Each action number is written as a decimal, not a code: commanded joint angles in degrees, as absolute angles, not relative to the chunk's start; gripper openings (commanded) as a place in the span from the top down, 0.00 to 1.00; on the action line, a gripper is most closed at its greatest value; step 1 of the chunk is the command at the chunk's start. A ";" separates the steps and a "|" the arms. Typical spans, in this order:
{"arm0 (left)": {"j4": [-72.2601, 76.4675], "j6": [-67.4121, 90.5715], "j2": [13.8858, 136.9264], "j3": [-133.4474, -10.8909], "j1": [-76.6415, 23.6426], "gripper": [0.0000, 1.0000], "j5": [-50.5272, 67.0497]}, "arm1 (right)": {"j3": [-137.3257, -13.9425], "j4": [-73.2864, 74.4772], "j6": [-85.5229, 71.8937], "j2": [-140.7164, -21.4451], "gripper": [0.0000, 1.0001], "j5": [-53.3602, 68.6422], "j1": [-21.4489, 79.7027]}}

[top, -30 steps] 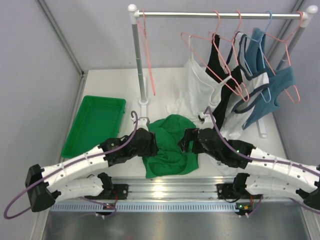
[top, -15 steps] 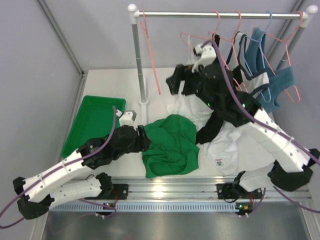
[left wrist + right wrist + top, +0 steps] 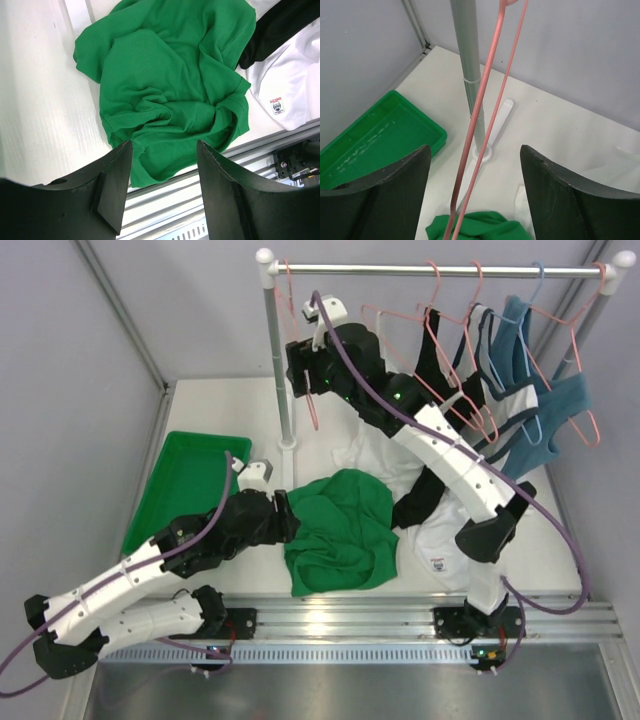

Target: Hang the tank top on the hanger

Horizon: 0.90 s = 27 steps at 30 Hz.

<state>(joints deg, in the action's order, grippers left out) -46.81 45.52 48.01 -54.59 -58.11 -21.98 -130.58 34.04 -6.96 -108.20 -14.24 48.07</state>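
Note:
The bright green tank top [image 3: 345, 530] lies crumpled on the table near the front edge, also filling the left wrist view [image 3: 165, 85]. My left gripper [image 3: 287, 516] hovers over its left edge, open and holding nothing [image 3: 164, 146]. A salmon-pink hanger [image 3: 309, 410] hangs edge-on at the left end of the rail, beside the rack's pole. My right gripper [image 3: 297, 373] is raised to it and open. In the right wrist view the hanger's two wires [image 3: 481, 110] run between the spread jaws [image 3: 475, 150] without touching either finger.
A green plastic tray [image 3: 190, 490] sits at the left. The rack's pole [image 3: 277, 360] stands just left of the hanger. More hangers and white, black and teal garments [image 3: 520, 390] hang at the right. White and black cloth [image 3: 450, 530] lies beside the green top.
My right arm has swung up from the table beside the green top to the hanger at the rail's left end. The left gripper has drawn back a little to the left.

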 commanded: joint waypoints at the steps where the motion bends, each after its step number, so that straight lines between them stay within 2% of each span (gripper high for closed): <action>1: -47.20 44.38 47.81 -56.95 -58.10 0.41 -23.03 | -133.25 32.87 -4.40 -108.45 0.32 -16.69 47.64; 2: -47.28 44.47 47.90 -56.87 -58.10 0.41 -23.11 | -133.16 32.87 -4.22 -108.63 0.39 -17.05 47.64; 5: -47.29 44.56 47.55 -56.69 -58.10 0.41 -23.47 | -132.72 32.87 -4.04 -109.16 0.51 -16.79 47.64; 11: -47.20 45.09 47.64 -56.08 -58.10 0.41 -23.12 | -131.92 33.05 -3.87 -109.16 0.64 -16.96 47.72; 17: -47.37 45.00 47.81 -56.07 -58.09 0.41 -23.12 | -132.10 33.40 -3.60 -109.78 0.72 -16.96 47.72; 27: -47.64 45.09 47.81 -56.34 -58.09 0.41 -23.20 | -134.47 34.19 -2.73 -111.36 0.76 -17.40 47.81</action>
<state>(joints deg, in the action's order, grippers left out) -47.24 45.30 48.03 -54.65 -58.11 -22.17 -131.37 34.35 -3.97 -110.69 -16.40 48.07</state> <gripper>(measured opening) 0.592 0.248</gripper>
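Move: The empty pink hanger's near arm already runs between the right hand's open fingers; its middle is about 14 cm ahead, 3 cm to the left and nearly level. The rack's left pole stands roughly 22 cm ahead and 9 cm to the left, and the green tank top lies some 12 cm back, 7 cm to the right and 41 cm below. From the left hand, the hanger is about 36 cm ahead, 2 cm to the right and 19 cm higher. The right hand shuts its wide-open fingers onto the hanger's near arm, sinking about 2 cm and edging forward. ##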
